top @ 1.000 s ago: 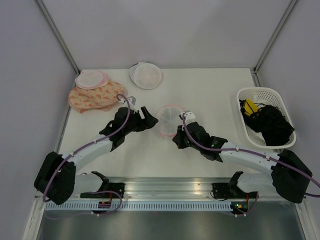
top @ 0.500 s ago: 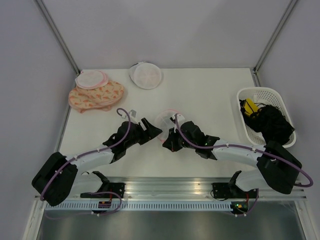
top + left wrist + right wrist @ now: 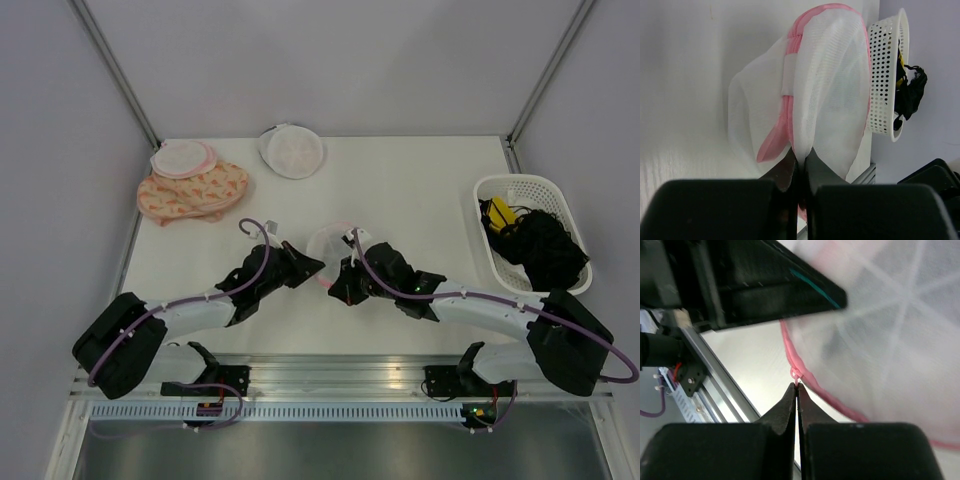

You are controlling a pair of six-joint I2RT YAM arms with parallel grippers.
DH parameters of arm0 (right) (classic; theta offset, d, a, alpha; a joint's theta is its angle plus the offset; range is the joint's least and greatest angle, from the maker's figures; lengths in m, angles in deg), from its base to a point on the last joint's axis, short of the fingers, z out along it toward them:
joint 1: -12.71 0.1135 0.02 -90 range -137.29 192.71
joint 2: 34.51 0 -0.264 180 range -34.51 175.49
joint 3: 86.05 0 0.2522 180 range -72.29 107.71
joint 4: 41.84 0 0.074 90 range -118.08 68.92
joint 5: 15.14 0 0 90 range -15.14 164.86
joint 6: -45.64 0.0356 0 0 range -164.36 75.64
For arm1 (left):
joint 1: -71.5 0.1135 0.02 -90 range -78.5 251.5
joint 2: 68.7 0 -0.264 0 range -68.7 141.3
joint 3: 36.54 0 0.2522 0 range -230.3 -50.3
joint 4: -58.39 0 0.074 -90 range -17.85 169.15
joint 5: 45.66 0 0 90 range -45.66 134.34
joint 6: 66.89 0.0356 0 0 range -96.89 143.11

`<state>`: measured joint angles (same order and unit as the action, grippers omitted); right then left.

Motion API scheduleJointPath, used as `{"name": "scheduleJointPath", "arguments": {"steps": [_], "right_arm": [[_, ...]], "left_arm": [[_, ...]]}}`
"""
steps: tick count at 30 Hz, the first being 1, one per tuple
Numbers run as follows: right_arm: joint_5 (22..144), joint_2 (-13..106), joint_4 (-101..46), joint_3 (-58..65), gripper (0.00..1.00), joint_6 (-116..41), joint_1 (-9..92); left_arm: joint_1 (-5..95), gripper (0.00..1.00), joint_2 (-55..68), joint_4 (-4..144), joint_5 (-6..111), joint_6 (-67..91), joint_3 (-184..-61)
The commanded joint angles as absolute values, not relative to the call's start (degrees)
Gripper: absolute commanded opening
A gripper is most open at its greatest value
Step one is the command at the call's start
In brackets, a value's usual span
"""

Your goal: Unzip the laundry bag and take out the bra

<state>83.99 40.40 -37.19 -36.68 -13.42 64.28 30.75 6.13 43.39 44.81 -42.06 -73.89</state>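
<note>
The laundry bag (image 3: 328, 243) is a round white mesh case with a pink zipper rim, held between my two grippers near the table's front middle. My left gripper (image 3: 312, 270) is shut on the bag's mesh edge; in the left wrist view the white mesh (image 3: 827, 90) and pink rim rise from the closed fingertips (image 3: 801, 156). My right gripper (image 3: 337, 285) is shut on the pink zipper pull (image 3: 796, 376) at the bag's rim (image 3: 805, 371). The two halves are parted on one side. The bra is hidden inside the mesh.
A plain white round case (image 3: 291, 150) lies at the back. A pink-edged round case (image 3: 181, 158) sits on orange patterned cloth (image 3: 192, 193) at the back left. A white perforated basket (image 3: 500, 186) with dark items stands at the right edge.
Both grippers and the bag have moved toward the table's front. My right gripper has travelled left along the pink rim with the zipper pull.
</note>
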Motion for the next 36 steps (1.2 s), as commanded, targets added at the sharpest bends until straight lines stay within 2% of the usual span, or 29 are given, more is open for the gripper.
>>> {"name": "scheduleJointPath", "arguments": {"steps": [1, 5, 6, 9, 13, 17, 20, 21, 22, 24, 25, 26, 28, 30, 32, 33, 36], "right_arm": [[79.6, 37.2, -27.4, -34.0, 0.0, -15.1, 64.7], [68.9, 33.4, -13.5, -32.2, 0.01, -14.7, 64.6], [61.3, 32.7, -8.3, -31.8, 0.01, -14.1, 64.7], [50.0, 32.3, -0.1, -28.9, 0.0, -11.8, 64.7], [36.7, 38.2, 2.9, -24.4, 0.01, -11.1, 63.9], [33.5, 43.6, 1.4, -22.5, 0.0, -11.0, 63.5], [37.4, 44.2, -1.6, -23.2, 0.0, -12.1, 63.6], [38.5, 43.7, -3.4, -23.6, 0.0, -12.1, 63.6], [39.6, 42.6, -4.3, -25.0, 0.01, -12.1, 63.5], [43.6, 41.3, -7.5, -26.3, 0.01, -12.2, 63.6], [44.7, 40.3, -8.5, -27.5, 0.0, -12.2, 63.6], [45.8, 39.9, -9.1, -27.9, 0.01, -12.4, 63.6], [49.4, 39.2, -11.3, -29.0, 0.0, -12.5, 63.6], [54.7, 38.6, -14.2, -29.4, 0.0, -13.7, 63.6], [60.7, 37.5, -17.0, -30.5, 0.01, -14.8, 63.6], [67.8, 36.5, -20.7, -30.9, 0.0, -16.0, 63.6], [74.7, 35.3, -26.6, -32.4, 0.0, -17.1, 63.7]], "left_arm": [[30.9, 0.02, 3.0, 47.4, 40.1, -40.2, -76.4], [31.3, 0.02, 2.0, 51.6, 39.6, -35.7, -77.5], [31.4, 0.02, 1.9, 51.9, 39.9, -34.7, -77.5], [31.5, 0.02, 2.2, 52.8, 42.4, -30.3, -78.6], [31.9, 0.02, 4.9, 54.7, 49.3, -23.2, -82.2], [32.4, 0.03, 10.5, 59.1, 56.9, -12.1, -91.0], [33.7, 0.06, 13.9, 62.8, 55.3, -5.9, -97.1], [35.2, 0.11, 15.7, 63.1, 54.8, -5.3, -98.3], [35.9, 0.31, 16.7, 63.3, 53.1, -5.1, -99.9], [37.7, 0.57, 17.7, 64.5, 51.3, -6.2, -101.0], [38.1, 0.77, 17.5, 65.6, 49.6, -8.3, -101.5], [38.2, 0.83, 17.0, 66.7, 45.8, -9.5, -101.4], [38.2, 0.9, 14.3, 67.7, 44.6, -12.7, -98.9], [38.1, 0.93, 11.7, 67.7, 42.1, -15.5, -96.4], [38.0, 0.93, 7.5, 67.0, 42.4, -19.9, -92.1], [37.6, 0.93, 6.2, 66.4, 42.6, -21.3, -90.6], [36.3, 0.93, 0.7, 60.8, 44.1, -27.0, -84.1]]}}
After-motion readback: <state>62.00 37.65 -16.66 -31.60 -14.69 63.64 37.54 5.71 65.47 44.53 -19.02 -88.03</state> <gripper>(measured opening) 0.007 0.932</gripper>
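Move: The right fingers already pinch the zip pull on the mesh laundry bag's near edge, and the bag's middle lies about 12 cm ahead of that hand, 3 cm left and some 3 cm lower. The left fingers still hold bag cloth, with the bag's middle roughly 3 cm ahead, 4 cm right and 3 cm below. From the left hand, the spare mesh bag is about 34 cm ahead, 9 cm left and 9 cm lower. While the left hand keeps its pinch on the bag and hardly shifts at first, the right hand draws the zip pull about 13 cm to the right and some 6 cm forward past the bag's near side, swinging clockwise and rolling its left side down, then eases roughly half of the way back with the pull still pinched. The left hand rolls its left side up, swings forward about 8 cm as its fingers open wide and let go of the bag, then turns back and left, ending clear of the cloth. ##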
